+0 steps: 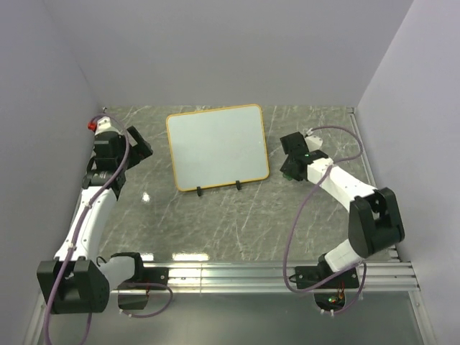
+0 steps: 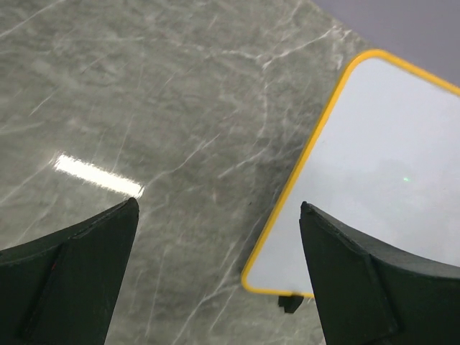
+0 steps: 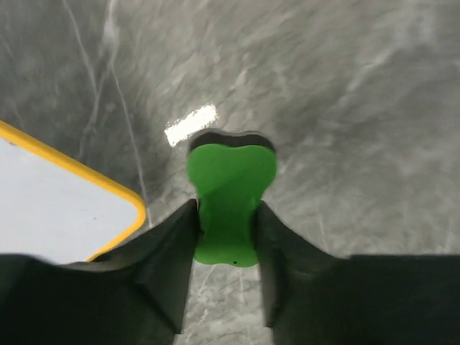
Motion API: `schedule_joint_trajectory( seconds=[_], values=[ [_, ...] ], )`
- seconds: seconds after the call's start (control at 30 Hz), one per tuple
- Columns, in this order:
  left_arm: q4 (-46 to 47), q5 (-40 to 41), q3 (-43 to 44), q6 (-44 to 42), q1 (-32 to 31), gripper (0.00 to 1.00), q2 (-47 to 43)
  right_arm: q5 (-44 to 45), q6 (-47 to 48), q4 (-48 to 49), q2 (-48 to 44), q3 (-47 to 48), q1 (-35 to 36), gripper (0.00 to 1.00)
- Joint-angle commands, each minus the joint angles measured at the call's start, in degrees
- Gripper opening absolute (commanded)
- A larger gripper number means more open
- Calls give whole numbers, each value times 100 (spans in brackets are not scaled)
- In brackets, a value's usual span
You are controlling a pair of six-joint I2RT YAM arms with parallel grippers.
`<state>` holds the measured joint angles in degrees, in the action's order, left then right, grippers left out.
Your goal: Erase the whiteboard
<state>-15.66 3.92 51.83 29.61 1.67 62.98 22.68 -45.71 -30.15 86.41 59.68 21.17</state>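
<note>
The whiteboard (image 1: 218, 147) with its orange-yellow frame lies at the table's back middle, its white face blank, two black feet at its near edge. Its corner shows in the left wrist view (image 2: 381, 165) and the right wrist view (image 3: 57, 201). My right gripper (image 3: 226, 215) is opening around the small green eraser (image 3: 230, 194), just right of the board's right edge (image 1: 293, 164), close over the table. My left gripper (image 2: 219, 215) is open and empty, left of the board (image 1: 136, 147).
The grey marbled table (image 1: 237, 215) is walled by pale panels at the back and sides. A red cap (image 1: 92, 125) sits at the far left on the left arm. A metal rail (image 1: 273, 273) runs along the near edge.
</note>
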Motion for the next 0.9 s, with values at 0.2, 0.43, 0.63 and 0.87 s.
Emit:
schedule_joint_trajectory(
  seconds=[0.2, 0.43, 0.63, 0.87],
  values=[
    [-1183, 354, 177, 107, -18, 100, -891, -1248, 634, 537, 1018, 202, -200, 100],
    [-2071, 531, 757, -7, -18, 99, -1314, -1371, 634, 195, 176, 88, -298, 100],
    [-2117, 170, 916, -236, -18, 100, -1797, -1546, 704, -79, -1686, 61, -289, 100],
    [-2011, 285, 802, -201, -18, 99, -2387, -2330, 1004, -499, -3656, 44, -139, 100]
  ],
)
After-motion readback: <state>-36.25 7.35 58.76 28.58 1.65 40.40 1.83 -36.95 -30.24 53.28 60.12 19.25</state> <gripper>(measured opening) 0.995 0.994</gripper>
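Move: My right hand still holds the eraser; the bare table spot it is bound for lies about 7 cm below me and 2 cm to the left, level fore-and-aft. The whiteboard's middle is some 25 cm to my left, 10 cm farther out and 3 cm lower; its right-hand black clip sits about 18 cm left and 1 cm back, 7 cm down. From my left hand that spot is roughly 45 cm right, 1 cm back and 18 cm below. I lower the eraser in my right hand about 6.5 cm, edging a little left, onto the bare table right of the whiteboard, opening my fingers wide on the way down. Then I lift off it fast and steeply, some 25 cm up and finally back, fingers tilting upward. My open, empty left hand draws back about 10 cm, then climbs as well, farther from the board. ##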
